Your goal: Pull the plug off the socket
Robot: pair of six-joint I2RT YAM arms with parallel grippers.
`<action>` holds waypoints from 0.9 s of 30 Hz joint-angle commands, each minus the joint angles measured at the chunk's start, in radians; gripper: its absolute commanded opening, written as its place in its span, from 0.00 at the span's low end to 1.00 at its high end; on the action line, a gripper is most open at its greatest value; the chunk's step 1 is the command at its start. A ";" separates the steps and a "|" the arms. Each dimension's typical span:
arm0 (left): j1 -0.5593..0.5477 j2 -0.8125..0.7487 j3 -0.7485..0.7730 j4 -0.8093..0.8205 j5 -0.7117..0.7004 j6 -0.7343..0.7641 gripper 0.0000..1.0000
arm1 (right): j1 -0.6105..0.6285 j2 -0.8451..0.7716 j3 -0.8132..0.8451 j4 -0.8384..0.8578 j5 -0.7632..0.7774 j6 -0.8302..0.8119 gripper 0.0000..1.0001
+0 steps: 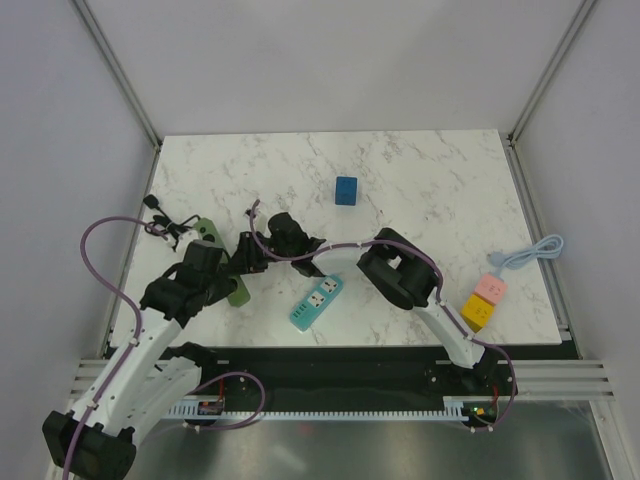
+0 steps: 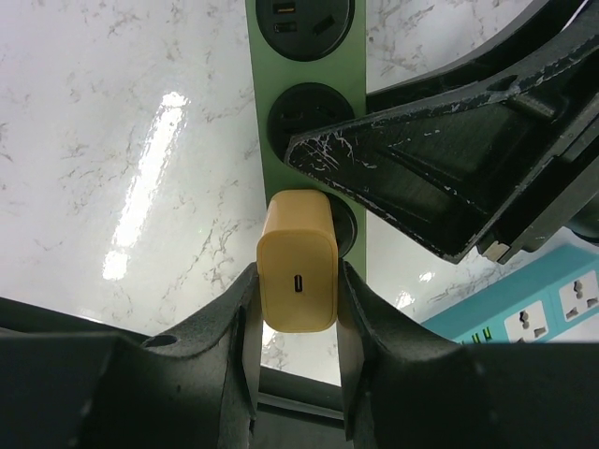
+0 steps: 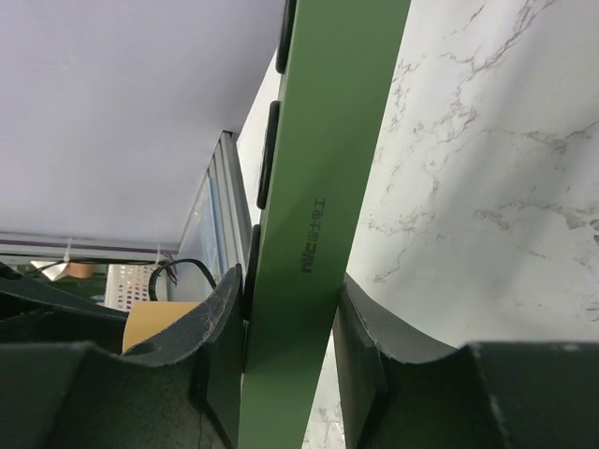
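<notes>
The green power strip (image 2: 309, 94) with round black sockets is held up off the marble table, left of centre in the top view (image 1: 210, 233). A yellow plug (image 2: 298, 271) sits in the socket nearest the left wrist camera. My left gripper (image 2: 298, 313) is shut on the plug, one finger pressed to each side. My right gripper (image 3: 292, 318) is shut across the strip's green body (image 3: 314, 215), holding it edge-on. A corner of the yellow plug (image 3: 154, 323) shows behind its left finger. In the top view both grippers (image 1: 215, 268) (image 1: 252, 255) meet over the strip and hide the plug.
A teal power strip (image 1: 317, 302) lies just right of the grippers. A blue cube (image 1: 346, 190) sits further back. Pink (image 1: 490, 288) and yellow (image 1: 477, 313) cube adapters with a pale blue cable (image 1: 530, 252) are at the right edge. Black cable (image 1: 162, 224) is coiled at the left edge.
</notes>
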 commanded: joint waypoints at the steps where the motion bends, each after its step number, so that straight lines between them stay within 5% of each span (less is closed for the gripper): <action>1: -0.015 -0.085 0.093 0.097 0.055 -0.015 0.02 | -0.061 0.104 -0.082 -0.103 0.224 -0.059 0.00; 13: -0.014 -0.130 0.088 0.131 0.027 -0.018 0.02 | -0.089 0.154 -0.121 0.112 0.058 0.086 0.00; 19: -0.014 -0.177 0.065 0.128 -0.017 -0.038 0.02 | -0.095 0.202 -0.147 0.374 -0.018 0.239 0.00; 27: -0.015 -0.150 0.113 0.093 -0.066 -0.015 0.02 | -0.063 0.135 -0.124 0.141 0.050 0.036 0.00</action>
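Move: My left fingers already grip the yellow plug, its middle about 1 cm ahead of and 1 cm below them. The held green socket strip's middle lies roughly 6 cm ahead, 2 cm left and 4 cm below; the teal strip is some 18 cm right, 6 cm back, the black cable about 12 cm ahead, 14 cm left, both 9 cm below. From my right fingers, clamped on the green strip, the plug is about 2 cm back, 1 cm left, 4 cm above. I keep both grips and work plug against strip, my left hand easing up about 1 cm while the right wrist starts to roll. Then my left hand jerks the plug up and slightly forward, away from the strip, about 6 cm in all, tipping its fingers up some 15 degrees, as my right hand takes the strip down, forward and right. ##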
